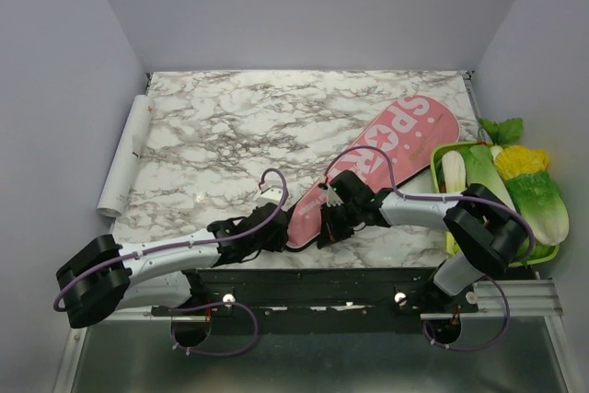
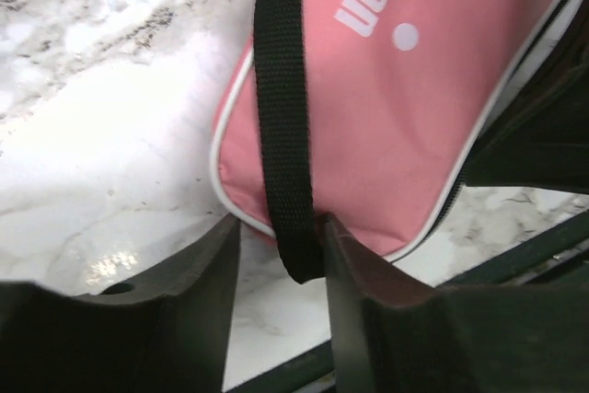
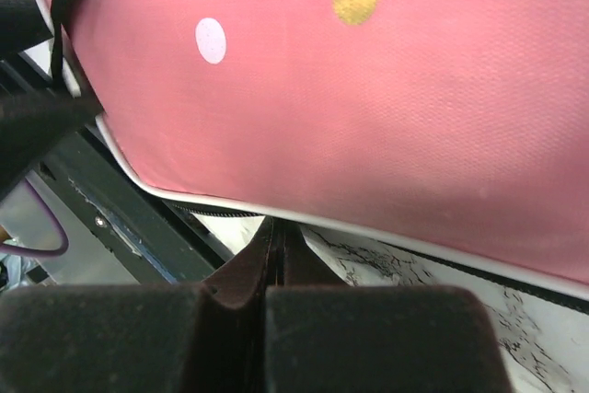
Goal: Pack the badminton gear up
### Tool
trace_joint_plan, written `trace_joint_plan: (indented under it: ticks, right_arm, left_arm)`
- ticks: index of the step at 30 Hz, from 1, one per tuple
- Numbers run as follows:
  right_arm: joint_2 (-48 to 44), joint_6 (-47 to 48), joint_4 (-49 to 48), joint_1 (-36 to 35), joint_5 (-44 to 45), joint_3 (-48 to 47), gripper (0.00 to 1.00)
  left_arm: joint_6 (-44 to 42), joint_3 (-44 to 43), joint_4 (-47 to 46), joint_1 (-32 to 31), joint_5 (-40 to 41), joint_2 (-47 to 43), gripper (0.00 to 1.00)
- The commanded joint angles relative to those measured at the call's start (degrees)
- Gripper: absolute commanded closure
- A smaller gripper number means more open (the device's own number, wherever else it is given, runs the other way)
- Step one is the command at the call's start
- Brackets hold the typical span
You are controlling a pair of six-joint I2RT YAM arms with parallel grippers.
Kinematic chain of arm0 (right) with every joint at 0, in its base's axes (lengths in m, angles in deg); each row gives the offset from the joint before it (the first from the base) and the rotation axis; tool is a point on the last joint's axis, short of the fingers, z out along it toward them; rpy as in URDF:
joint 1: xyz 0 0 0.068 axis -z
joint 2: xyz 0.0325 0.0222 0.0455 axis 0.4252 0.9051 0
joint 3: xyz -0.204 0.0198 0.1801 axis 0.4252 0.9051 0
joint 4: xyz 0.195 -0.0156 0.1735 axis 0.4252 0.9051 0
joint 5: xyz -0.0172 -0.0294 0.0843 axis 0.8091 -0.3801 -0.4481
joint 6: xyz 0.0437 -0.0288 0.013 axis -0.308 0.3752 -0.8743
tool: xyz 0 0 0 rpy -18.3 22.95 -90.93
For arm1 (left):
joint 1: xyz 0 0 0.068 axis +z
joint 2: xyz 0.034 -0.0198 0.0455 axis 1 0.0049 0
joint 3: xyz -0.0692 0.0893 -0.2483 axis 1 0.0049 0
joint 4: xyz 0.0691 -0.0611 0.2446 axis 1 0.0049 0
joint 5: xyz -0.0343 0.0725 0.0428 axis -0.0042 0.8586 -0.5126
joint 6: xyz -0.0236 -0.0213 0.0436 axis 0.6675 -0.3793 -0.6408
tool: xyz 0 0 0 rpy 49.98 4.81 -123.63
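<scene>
The long pink bag (image 1: 382,167) with white "SPORT" lettering lies slanted on the marble table, narrow end toward me. My left gripper (image 1: 276,227) is at that narrow end. In the left wrist view it (image 2: 276,255) is open, with the bag's black strap (image 2: 283,108) hanging between the fingers against the right one. My right gripper (image 1: 329,220) is on the bag's right edge. In the right wrist view it (image 3: 278,232) is shut, tips tucked under the white-piped zipper edge of the bag (image 3: 368,108); whether anything is pinched is hidden. A long white tube (image 1: 127,156) lies at the table's left edge. No rackets show.
A green tray (image 1: 549,251) with toy vegetables, green leafy ones (image 1: 538,200) and a yellow one (image 1: 520,161), stands at the right edge, close to my right arm. The black mounting rail (image 1: 304,287) runs along the near edge. Walls enclose the table on three sides.
</scene>
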Motion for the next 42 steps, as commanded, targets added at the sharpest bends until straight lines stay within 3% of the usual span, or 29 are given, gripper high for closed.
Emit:
trace_joint_plan:
  ticks: [1, 7, 10, 22, 32, 35, 37, 42]
  right_arm:
    - [-0.36, 0.9, 3.38, 0.03, 2.87, 2.41, 0.99]
    - [-0.28, 0.99, 3.11, -1.37, 2.08, 2.33, 0.99]
    - [0.51, -0.24, 3.02, -4.09, 2.26, 0.75, 0.99]
    - [5.96, -10.61, 0.48, -17.88, 2.96, -8.83, 0.99]
    - [13.43, -18.0, -11.65, -19.39, 8.22, -13.06, 0.99]
    - [12.21, -17.56, -10.34, -19.48, 9.37, -13.49, 0.88]
    - [10.81, -16.59, -5.54, -19.48, 11.21, -13.85, 0.72]
    - [3.35, -13.44, 4.15, -18.87, 21.49, -13.76, 0.59]
  left_arm:
    - [-1.4, 1.26, -1.75, -0.21, 3.14, 2.91, 0.64]
    - [-1.31, 0.91, -4.65, -0.21, 1.39, 6.51, 0.9]
    - [-1.05, 1.0, -5.71, -0.21, 0.68, 7.05, 0.97]
    - [-0.61, -0.23, -7.64, -0.48, -1.34, 7.31, 1.0]
    - [0.62, 1.52, -9.05, -1.18, -2.66, 4.68, 1.0]
    - [0.54, 1.0, -7.83, -1.18, -1.96, 3.97, 1.0]
    - [0.1, 0.03, -6.16, -1.09, -0.29, 3.53, 1.0]
    - [-1.66, -4.0, -0.37, 0.4, 5.59, 3.53, 1.0]
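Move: The black strap at the badminton bag's narrow end lies almost between my half-open left fingers, about 1 cm ahead, 1 cm right and 1 cm lower. The middle of that pink narrow end is some 3 cm ahead and 4 cm right of my left hand. From my shut right fingers, down at the bag's near rim, the strap is about 10 cm left and 1 cm ahead, the narrow end 6 cm left and 3 cm ahead, both roughly level. I shut my left fingers on the strap while easing about 1 cm down, forward and right, then keep the pinch. Meanwhile my right hand leaves its place at the near rim with fingers closed, sweeping about 9 cm left and 4 cm back around the bag's narrow end until it is close beside my left fingers, where it opens a bit over a third. ##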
